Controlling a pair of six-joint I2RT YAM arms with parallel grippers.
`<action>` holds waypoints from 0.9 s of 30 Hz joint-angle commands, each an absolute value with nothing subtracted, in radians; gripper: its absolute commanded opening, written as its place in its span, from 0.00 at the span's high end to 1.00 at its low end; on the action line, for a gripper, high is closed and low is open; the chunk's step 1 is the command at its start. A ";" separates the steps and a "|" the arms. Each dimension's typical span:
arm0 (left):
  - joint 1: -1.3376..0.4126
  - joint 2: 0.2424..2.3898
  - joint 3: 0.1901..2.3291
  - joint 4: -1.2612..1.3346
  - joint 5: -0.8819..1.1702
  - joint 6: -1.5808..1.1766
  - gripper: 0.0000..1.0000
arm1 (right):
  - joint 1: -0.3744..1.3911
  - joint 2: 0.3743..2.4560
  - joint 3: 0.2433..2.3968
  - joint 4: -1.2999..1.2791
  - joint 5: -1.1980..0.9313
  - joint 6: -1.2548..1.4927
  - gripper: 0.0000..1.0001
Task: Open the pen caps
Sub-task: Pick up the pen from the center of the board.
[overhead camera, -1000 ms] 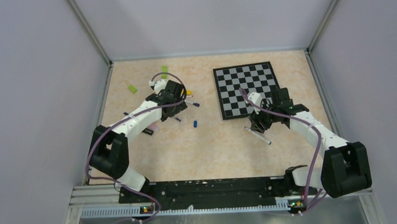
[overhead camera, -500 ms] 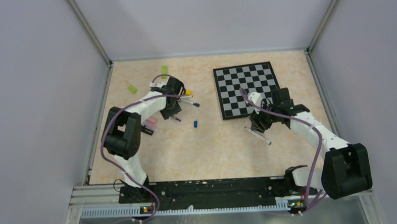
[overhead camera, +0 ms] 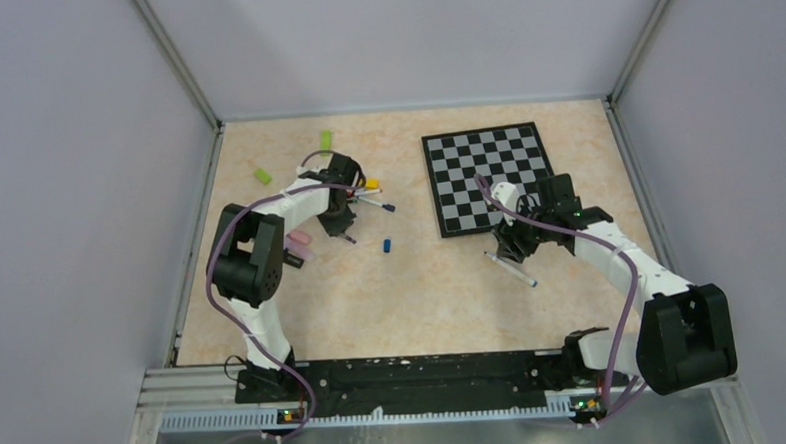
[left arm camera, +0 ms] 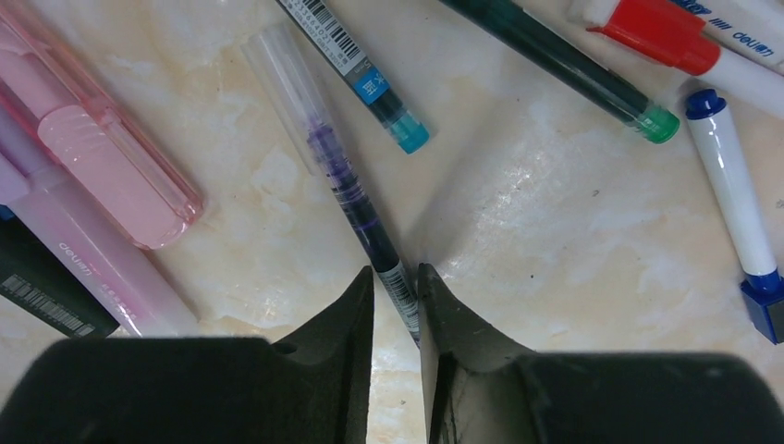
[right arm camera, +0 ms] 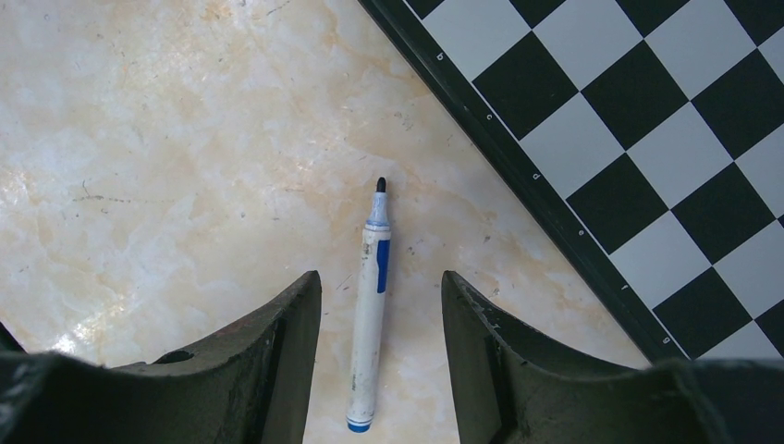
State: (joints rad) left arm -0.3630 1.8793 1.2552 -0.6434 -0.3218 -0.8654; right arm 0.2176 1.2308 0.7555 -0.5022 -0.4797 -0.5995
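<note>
My left gripper (left arm camera: 395,270) is down on the table among a cluster of pens, its jaws narrowed to a slit. The barcode end of a purple pen (left arm camera: 342,176) with a clear cap (left arm camera: 287,74) lies between them. It touches the right finger, and a sliver of table shows beside the left one. From above, the left gripper (overhead camera: 337,219) sits over that cluster. The right gripper (right arm camera: 381,277) hovers open astride an uncapped white and blue marker (right arm camera: 368,351) without touching it. This marker (overhead camera: 511,270) lies just below the chessboard (overhead camera: 487,173). A loose blue cap (overhead camera: 386,246) lies mid-table.
Around the purple pen lie a pink highlighter (left arm camera: 102,166), a teal-tipped pen (left arm camera: 370,88), a dark green pen (left arm camera: 564,69), a red-capped marker (left arm camera: 661,32) and a blue-capped white marker (left arm camera: 730,185). The chessboard's edge (right arm camera: 518,176) runs beside the right gripper. Green blocks (overhead camera: 325,138) (overhead camera: 263,176) lie at the back left.
The left gripper's jaws have narrowed from wide open to a slit around the purple pen, and the left arm's elbow has swung up. The right arm has not moved.
</note>
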 commanded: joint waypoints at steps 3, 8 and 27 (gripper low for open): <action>-0.356 1.901 1.284 -0.687 -0.326 -0.874 0.77 | 0.209 1.203 0.770 -0.481 -0.483 -0.606 0.50; -0.355 1.900 1.269 -0.703 -0.312 -0.891 0.89 | 0.209 1.201 0.770 -0.481 -0.485 -0.607 0.50; -0.356 1.694 1.105 -0.593 -0.211 -0.836 1.00 | 0.209 1.195 0.771 -0.488 -0.503 -0.612 0.50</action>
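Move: The purple pen lies on the table between the left fingertips, gripped near its uncapped end, its middle about 3 cm left and 2 cm ahead. From that hand, the teal-ended pen is about 6 cm left and 5 cm ahead, the pink highlighter some 10 cm left, level with it, and the loose blue cap about 9 cm right and 2 cm back. From the right hand the purple pen is roughly 34 cm left and 9 cm ahead. Left fingers close on the purple pen near its end, then draw it back about 2.5 cm, staying low. ##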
